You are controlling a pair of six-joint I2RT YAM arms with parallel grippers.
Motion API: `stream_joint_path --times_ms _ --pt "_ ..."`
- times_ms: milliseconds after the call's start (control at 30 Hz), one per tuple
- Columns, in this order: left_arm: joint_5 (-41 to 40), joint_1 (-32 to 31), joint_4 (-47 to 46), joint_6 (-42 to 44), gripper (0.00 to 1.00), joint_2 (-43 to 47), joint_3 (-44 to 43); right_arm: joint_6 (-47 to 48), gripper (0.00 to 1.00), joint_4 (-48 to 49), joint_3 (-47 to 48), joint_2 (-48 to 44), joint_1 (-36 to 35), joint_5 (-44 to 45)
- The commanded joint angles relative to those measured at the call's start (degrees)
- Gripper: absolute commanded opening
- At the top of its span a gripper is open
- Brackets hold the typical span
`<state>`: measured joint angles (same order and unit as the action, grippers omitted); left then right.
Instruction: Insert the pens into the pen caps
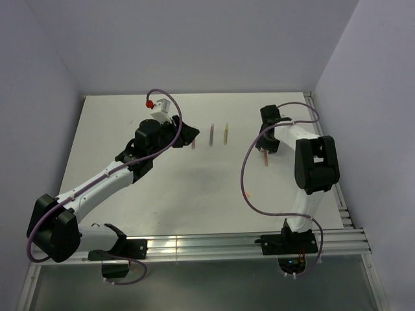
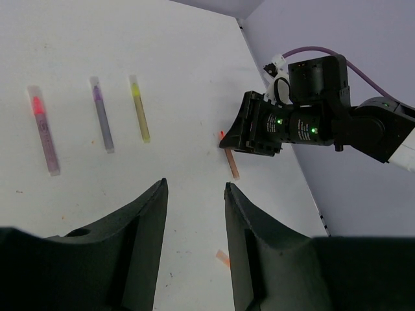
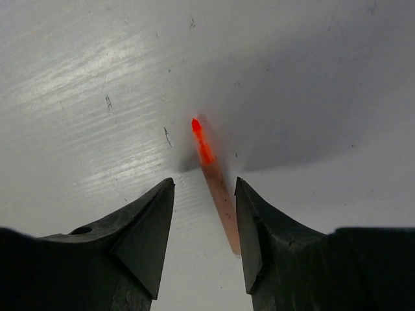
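Observation:
The orange-red pen (image 3: 219,194) lies flat on the table with its bright tip (image 3: 197,127) bare. My right gripper (image 3: 204,181) is open around it: the pen's shaft lies close along the right finger, with a wide gap to the left finger. Seen from above, that pen (image 1: 266,158) sticks out below the right gripper (image 1: 268,146). A small orange pen cap (image 2: 223,258) lies loose on the table nearer my right gripper than my left one (image 2: 194,183), which hangs open and empty above the surface. Further off lie the pink-red pen (image 2: 43,133), the dark purple pen (image 2: 102,116) and the yellow pen (image 2: 139,110), side by side.
The three pens lie in a row (image 1: 212,135) at mid-table between the two arms. The table's right edge and the side wall (image 1: 363,129) run close to the right arm. A metal rail (image 1: 207,245) spans the near edge.

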<state>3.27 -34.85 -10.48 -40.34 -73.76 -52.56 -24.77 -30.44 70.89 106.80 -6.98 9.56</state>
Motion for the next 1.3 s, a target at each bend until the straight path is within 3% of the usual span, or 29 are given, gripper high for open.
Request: stream_joint_path --times_ms 0,467,733,933,1133,1267 --pt "0.95 -0.22 -2.79 -0.27 0.45 0.10 0.35 0.08 0.50 -0.50 3.02 0.86 0.13 3.71" --pt "1.74 -0.22 -2.61 -0.44 0.44 -1.13 -0.62 2.19 0.48 0.11 3.99 4.20 1.00 -0.50" --pt "1.74 -0.22 -1.74 -0.88 0.43 -1.21 -0.88 2.01 0.28 0.20 2.94 3.85 1.27 -2.27" --pt "3.49 -0.39 -1.91 -2.02 0.43 -1.30 -0.79 2.10 0.00 0.46 1.62 2.89 1.36 -2.53" --pt "7.89 -0.31 -4.10 -3.17 0.44 -0.95 0.70 0.70 0.00 2.57 -1.72 -2.19 1.27 -6.12" --pt "15.15 -0.04 -7.61 -5.27 0.45 -1.21 2.89 -0.62 0.00 4.77 -4.62 -9.14 0.14 -9.30"
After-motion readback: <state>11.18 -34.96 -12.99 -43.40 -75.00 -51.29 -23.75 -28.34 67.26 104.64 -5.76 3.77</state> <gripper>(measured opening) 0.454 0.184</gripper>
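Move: Just beneath the right hand's open fingers lies the orange pen, its middle about 1 cm back, 1 cm to the right and 2 cm lower. From that hand the orange cap is some 15 cm back and 9 cm left, and the yellow pen about 8 cm ahead and 14 cm left, with the purple pen 5 cm farther left beside it. From the left hand the orange pen is roughly 5 cm ahead, 25 cm right and 24 cm down. Easing about 1 cm forward and 1 cm down over the orange pen, the right hand closes its fingers on the barrel a little nibward of its middle, then draws back and left by some 2 cm while starting to rise, keeping the pinch. Late on, the left hand, its fingers staying open, drifts nearly 3 cm right and back, turning slightly clockwise. ##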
